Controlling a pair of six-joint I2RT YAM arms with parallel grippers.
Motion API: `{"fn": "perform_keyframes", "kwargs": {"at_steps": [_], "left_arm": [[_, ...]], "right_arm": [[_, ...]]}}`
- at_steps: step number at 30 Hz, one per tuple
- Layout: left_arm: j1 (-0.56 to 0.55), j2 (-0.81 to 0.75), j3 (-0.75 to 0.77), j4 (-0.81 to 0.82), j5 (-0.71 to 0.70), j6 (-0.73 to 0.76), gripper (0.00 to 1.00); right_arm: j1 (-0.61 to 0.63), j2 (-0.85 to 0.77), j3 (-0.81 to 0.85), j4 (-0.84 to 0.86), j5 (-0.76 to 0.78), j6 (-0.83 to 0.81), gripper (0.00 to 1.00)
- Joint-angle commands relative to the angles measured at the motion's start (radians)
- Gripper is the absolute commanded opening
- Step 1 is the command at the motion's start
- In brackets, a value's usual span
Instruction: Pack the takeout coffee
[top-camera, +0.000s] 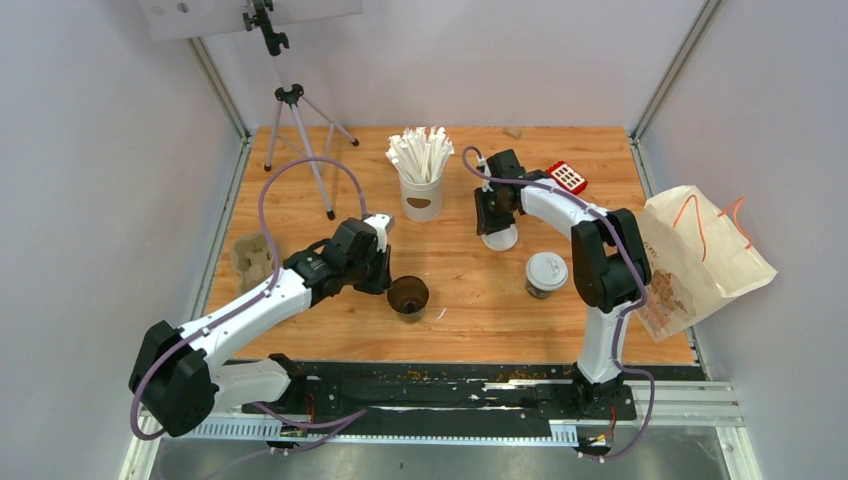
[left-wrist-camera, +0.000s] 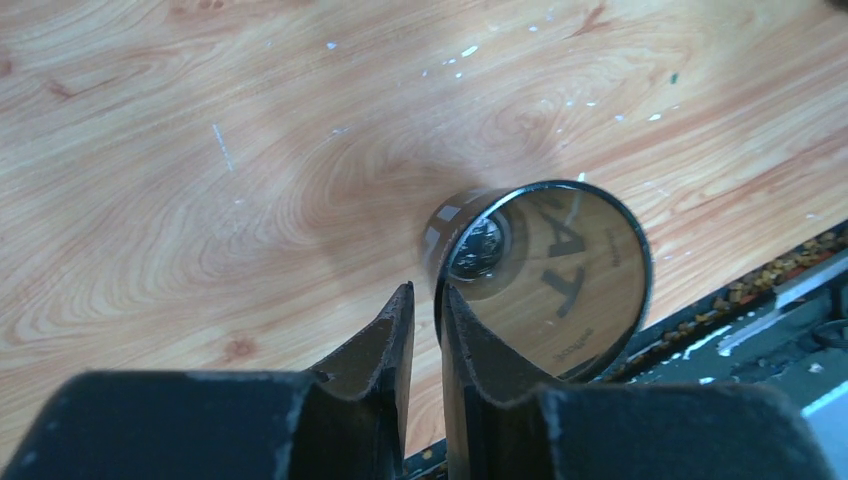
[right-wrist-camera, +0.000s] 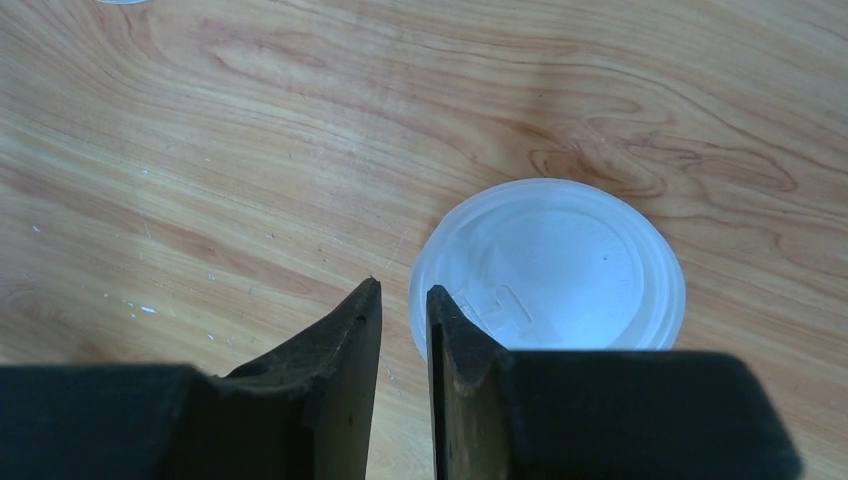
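One takeout coffee cup (top-camera: 408, 297), dark brown, stands lidless near the table's front. In the left wrist view the same cup (left-wrist-camera: 560, 270) shows its open mouth. My left gripper (top-camera: 385, 278) straddles its rim, one finger inside and one outside. The jaws of the left gripper (left-wrist-camera: 425, 290) stand slightly apart, with wood showing between the outer finger and the cup wall. A second coffee cup (top-camera: 546, 272) wears its white lid. A loose white lid (right-wrist-camera: 550, 265) lies flat on the table. My right gripper (right-wrist-camera: 400, 285) hangs over the lid's left edge with its jaws narrowly apart.
A white cup of paper-wrapped sticks (top-camera: 422, 185) stands at the back centre. The beige pulp carrier (top-camera: 252, 258) sits at the left edge, and a paper bag (top-camera: 700, 260) lies at the right. A red-and-white device (top-camera: 567, 177) and a tripod (top-camera: 295, 130) stand at the back.
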Motion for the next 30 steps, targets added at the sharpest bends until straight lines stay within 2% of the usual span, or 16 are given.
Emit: {"fn": "perform_keyframes", "kwargs": {"at_steps": [1,4,10,17,23,27,30], "left_arm": [[-0.008,-0.059,-0.014,0.071,0.043,-0.045,0.24],[-0.008,-0.067,-0.023,0.076,0.052,-0.055,0.28],[-0.008,-0.094,-0.005,0.038,0.053,-0.048,0.39],[-0.008,-0.157,0.029,-0.034,0.034,-0.029,0.44],[-0.008,-0.218,0.039,-0.087,0.004,-0.020,0.47],[-0.008,-0.238,0.059,-0.120,-0.016,-0.005,0.51],[-0.008,-0.242,0.082,-0.147,-0.022,0.005,0.53]], "right_arm": [[-0.006,0.014,0.041,0.035,-0.033,0.024,0.21],[-0.008,0.006,0.029,0.044,-0.034,0.025,0.17],[-0.010,0.010,0.034,0.034,-0.021,0.022,0.16],[-0.013,0.029,0.040,0.038,-0.024,0.030,0.16],[-0.014,0.025,0.021,0.048,-0.020,0.029,0.11],[-0.016,0.028,0.025,0.042,-0.028,0.028,0.01],[-0.016,0.018,0.026,0.044,-0.048,0.025,0.00]]}}
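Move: The white lid on the table has its middle about 4 cm right of the right hand, 1 cm ahead and 1 cm below, with the fingertips at its left edge. From the right hand, the lidded cup stands some 11 cm back and 12 cm right, the straw holder 6 cm ahead and 12 cm left. The empty cup's middle lies about 4 cm right of the left hand, 1 cm back and 4 cm below; from that hand the straw holder is roughly 21 cm ahead, 6 cm right. The white lid's left edge is pinched by the right fingers, which close fully from a small gap while the hand stays in place and sinks only about 1 cm. The empty cup's left rim comes free of the left hand, which spreads its already loosened fingers to half open and climbs some 5 cm, easing 2 cm back after a small dip to the right, then drifting left. ##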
